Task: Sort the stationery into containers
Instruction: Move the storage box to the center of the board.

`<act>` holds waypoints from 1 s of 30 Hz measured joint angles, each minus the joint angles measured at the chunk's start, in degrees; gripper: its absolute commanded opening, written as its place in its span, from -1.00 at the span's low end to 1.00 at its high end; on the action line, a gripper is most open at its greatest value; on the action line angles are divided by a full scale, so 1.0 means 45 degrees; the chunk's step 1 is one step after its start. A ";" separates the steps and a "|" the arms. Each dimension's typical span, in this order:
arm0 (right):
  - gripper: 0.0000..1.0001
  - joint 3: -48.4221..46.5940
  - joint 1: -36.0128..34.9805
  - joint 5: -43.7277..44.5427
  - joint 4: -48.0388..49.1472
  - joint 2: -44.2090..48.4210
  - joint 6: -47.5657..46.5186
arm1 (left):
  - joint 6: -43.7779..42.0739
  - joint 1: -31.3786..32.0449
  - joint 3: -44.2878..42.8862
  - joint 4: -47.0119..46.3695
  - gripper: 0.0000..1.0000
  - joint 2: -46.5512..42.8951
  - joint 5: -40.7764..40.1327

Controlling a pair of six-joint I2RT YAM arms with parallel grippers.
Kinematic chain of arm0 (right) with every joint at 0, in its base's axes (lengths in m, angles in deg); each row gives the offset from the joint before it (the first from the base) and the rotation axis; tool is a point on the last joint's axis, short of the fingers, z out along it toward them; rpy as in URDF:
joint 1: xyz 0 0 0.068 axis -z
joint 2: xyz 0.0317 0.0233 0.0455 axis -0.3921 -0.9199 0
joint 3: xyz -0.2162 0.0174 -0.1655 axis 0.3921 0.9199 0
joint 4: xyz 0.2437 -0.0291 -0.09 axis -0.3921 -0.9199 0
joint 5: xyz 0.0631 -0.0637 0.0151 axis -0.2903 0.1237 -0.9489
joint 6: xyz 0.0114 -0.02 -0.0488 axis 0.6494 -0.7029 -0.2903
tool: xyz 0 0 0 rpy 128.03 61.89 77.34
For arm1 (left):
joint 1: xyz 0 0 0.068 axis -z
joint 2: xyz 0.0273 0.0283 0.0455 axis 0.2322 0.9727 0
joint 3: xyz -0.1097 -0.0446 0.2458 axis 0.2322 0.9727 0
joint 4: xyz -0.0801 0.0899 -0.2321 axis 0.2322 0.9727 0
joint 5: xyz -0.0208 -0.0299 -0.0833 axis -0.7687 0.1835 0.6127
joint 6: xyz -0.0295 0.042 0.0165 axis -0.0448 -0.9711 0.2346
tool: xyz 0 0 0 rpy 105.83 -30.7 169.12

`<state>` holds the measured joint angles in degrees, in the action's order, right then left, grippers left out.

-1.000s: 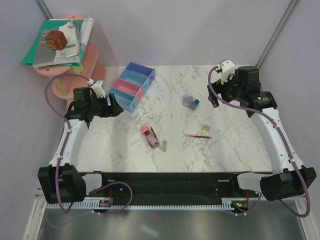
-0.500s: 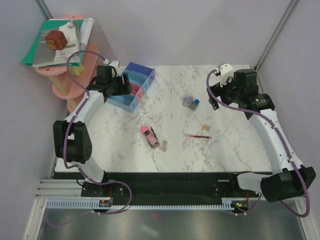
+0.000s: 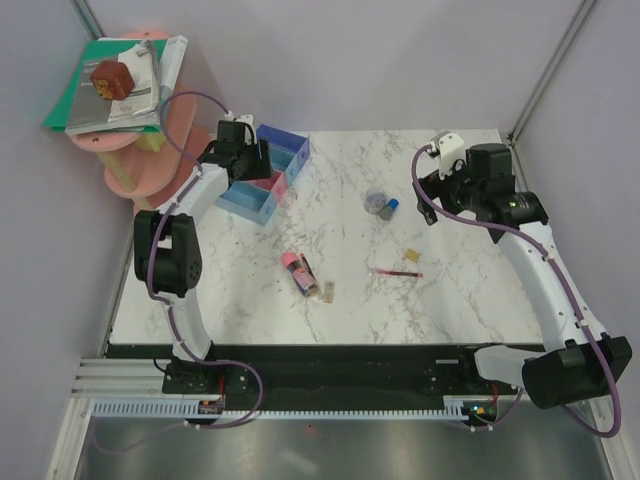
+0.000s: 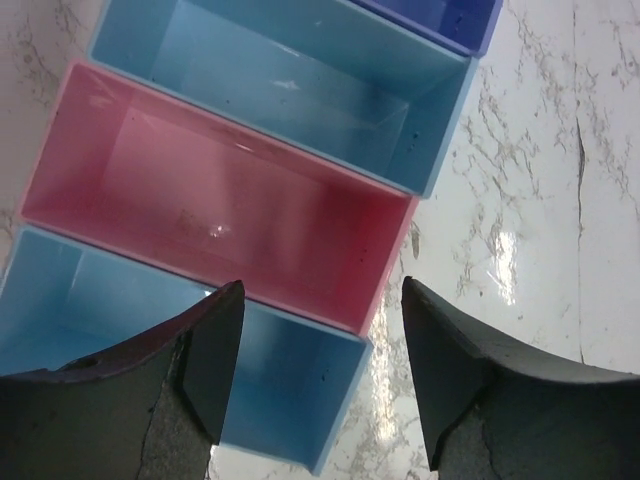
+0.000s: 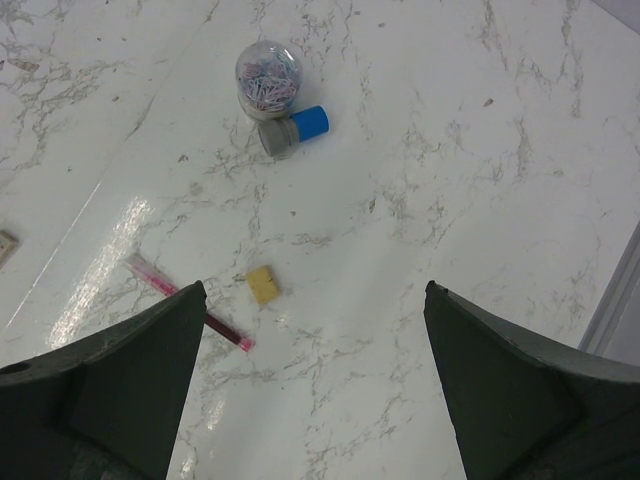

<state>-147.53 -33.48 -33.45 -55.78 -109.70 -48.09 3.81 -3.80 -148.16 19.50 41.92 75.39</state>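
The four joined trays [image 3: 262,178] stand at the back left. In the left wrist view they run dark blue [image 4: 447,18], light blue [image 4: 290,85], pink [image 4: 220,205], light blue [image 4: 110,315], all empty. My left gripper [image 3: 258,160] hovers open over them, between the pink and near blue tray ends [image 4: 322,292]. My right gripper [image 3: 428,192] is open and empty above the table [image 5: 315,290]. Below it lie a clear round container of paper clips [image 5: 268,75], a blue-capped cylinder [image 5: 293,131], a tan block [image 5: 262,284] and a red pen [image 5: 190,305]. A pink-capped tube [image 3: 298,270] and another tan block [image 3: 326,291] lie mid-table.
A tiered pink round shelf [image 3: 140,170] stands on the table's back left corner, with stacked books and papers [image 3: 115,90] and a brown block [image 3: 112,78] on top. Grey walls close the back and sides. The table's near edge runs along a black rail [image 3: 340,355].
My left arm has swung from the table's left edge back and right until its gripper is over the trays. My right gripper has shifted only slightly. The stationery has not moved.
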 measured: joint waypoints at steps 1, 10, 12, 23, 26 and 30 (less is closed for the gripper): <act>0.96 0.0068 0.0000 0.0000 -0.0005 0.0034 0.0000 | 0.0000 0.0005 -0.0291 0.0015 0.43 0.0243 -0.0068; 0.96 0.0345 0.0000 0.0044 -0.0005 0.0253 0.0005 | -0.0257 0.0233 -0.2181 0.0029 0.43 0.2103 -0.0287; 0.96 0.0403 0.0000 0.0053 0.0000 0.0330 0.0005 | -0.0364 0.0345 -0.2540 0.0049 0.43 0.2526 -0.0413; 0.96 0.0690 0.0000 0.0092 -0.0034 0.0437 0.0010 | -0.1064 0.0646 -0.4410 0.0185 0.44 0.4265 -0.0933; 0.96 0.0690 0.0000 0.0092 -0.0039 0.0427 0.0015 | -0.1287 0.0748 -0.4673 0.0180 0.44 0.4473 -0.1054; 0.96 0.0690 -0.0005 0.0092 -0.0039 0.0427 0.0034 | -0.1661 0.0971 -0.4745 0.0131 0.44 0.4551 -0.1146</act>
<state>-144.43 -33.50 -33.03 -55.96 -107.77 -47.94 -3.66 0.57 -169.52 20.09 62.40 70.23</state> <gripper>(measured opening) 0.982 0.720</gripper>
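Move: The storage box's middle is about 7 cm ahead of the open left hand, 4 cm to its left and 7 cm lower. From that hand, the pink-capped bottle lies some 22 cm back and 6 cm right, and the clip jar roughly 20 cm right and 4 cm back. From the right hand, the box's middle lies around 20 cm ahead, 32 cm left and 19 cm below. Still open, the left hand reaches about 8 cm forward, sinking and edging right, onto the storage box's right-hand wall. ##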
